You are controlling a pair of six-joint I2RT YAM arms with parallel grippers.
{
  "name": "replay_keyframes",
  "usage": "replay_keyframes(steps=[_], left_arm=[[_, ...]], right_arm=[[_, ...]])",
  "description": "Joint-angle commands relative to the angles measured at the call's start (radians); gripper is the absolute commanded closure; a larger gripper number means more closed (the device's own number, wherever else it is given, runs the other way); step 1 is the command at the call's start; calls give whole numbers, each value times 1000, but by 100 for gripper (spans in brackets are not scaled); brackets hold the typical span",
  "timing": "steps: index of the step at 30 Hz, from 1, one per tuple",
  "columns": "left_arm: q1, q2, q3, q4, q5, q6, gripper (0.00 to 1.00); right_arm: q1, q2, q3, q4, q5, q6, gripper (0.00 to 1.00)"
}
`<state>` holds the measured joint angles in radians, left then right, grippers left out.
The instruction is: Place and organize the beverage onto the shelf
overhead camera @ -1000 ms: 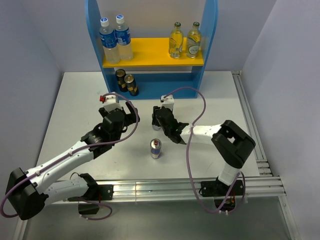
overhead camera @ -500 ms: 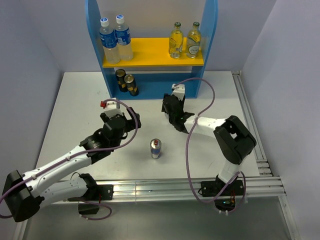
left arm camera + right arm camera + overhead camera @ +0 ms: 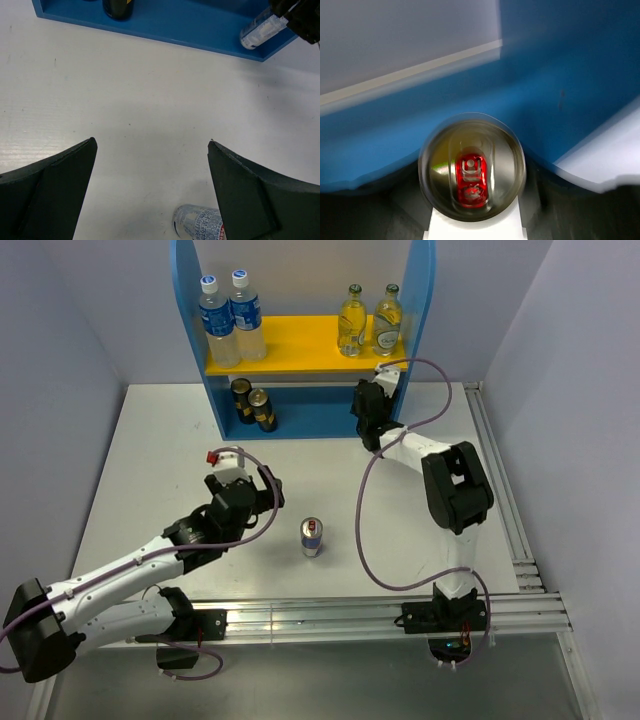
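Observation:
The shelf (image 3: pixel 418 300) stands at the back with its yellow board (image 3: pixel 300 345). My right gripper (image 3: pixel 368 412) is shut on a slim silver-blue can (image 3: pixel 471 172) and holds it tilted at the right end of the blue base (image 3: pixel 200 30); the can's red tab faces the wrist camera. That held can (image 3: pixel 259 30) also shows in the left wrist view. A second slim can (image 3: pixel 312 537) stands on the table. My left gripper (image 3: pixel 151 144) hangs open and empty just left of it. Two green-capped glass bottles (image 3: pixel 370 320) stand on the board, two dark cans (image 3: pixel 252 404) on the base.
Two plastic water bottles with blue labels (image 3: pixel 230 320) stand at the left end of the yellow board. Grey walls close in the table left and right. A metal rail (image 3: pixel 500 490) runs along the right edge, another along the front by the arm bases.
My right arm has carried its can from the middle of the table back and to the right, up to the shelf's base. The left arm has drawn back slightly toward the front.

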<state>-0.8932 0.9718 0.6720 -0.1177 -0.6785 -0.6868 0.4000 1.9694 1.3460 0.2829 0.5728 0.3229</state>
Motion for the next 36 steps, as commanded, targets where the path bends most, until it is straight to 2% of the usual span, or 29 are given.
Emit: replay_keyframes(steps=[1, 6, 8, 11, 14, 16, 20, 23, 27, 36], left_arm=[[-22, -22, -23, 44, 0, -13, 1], [-56, -13, -3, 32, 10, 4, 1], [-67, -2, 12, 24, 2, 7, 1], [-78, 4, 21, 26, 2, 4, 1], [-85, 1, 21, 36, 4, 4, 1], [-90, 1, 20, 46, 2, 4, 1], [-96, 10, 20, 38, -6, -5, 1], [-104, 5, 17, 39, -13, -7, 1], [-112, -7, 14, 26, -24, -10, 1], [-151, -73, 32, -43, -40, -11, 1]], right_arm=[[-38, 29, 102, 13, -13, -1, 100], [-63, 86, 157, -17, -31, 1, 100], [-66, 97, 176, -34, -33, 1, 84], [-66, 92, 171, -40, -34, 7, 66], [-64, 82, 159, -60, -28, 22, 65], [-58, 75, 151, -76, -11, 34, 60], [-46, 69, 143, -108, 5, 50, 35], [-40, 68, 140, -125, 15, 58, 22], [-35, 63, 133, -140, 30, 73, 16], [-30, 60, 130, -155, 32, 77, 15]])
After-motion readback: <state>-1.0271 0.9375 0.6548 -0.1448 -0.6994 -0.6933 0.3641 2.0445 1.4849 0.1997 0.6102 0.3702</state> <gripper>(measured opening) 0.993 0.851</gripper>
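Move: The held can's spot, the right end of the lower shelf, is about 3 cm ahead of the right hand and 2 cm right, at about its height. The shelf's side wall stands some 7 cm right and 3 cm ahead; the right glass bottle is roughly 3 cm ahead, straight above by 22 cm. The last can is about 4 cm back from the left hand, 10 cm right and 12 cm below. Right hand slides its can about 4 cm forward-right into the shelf corner, then opens; left eases back-right, open. ##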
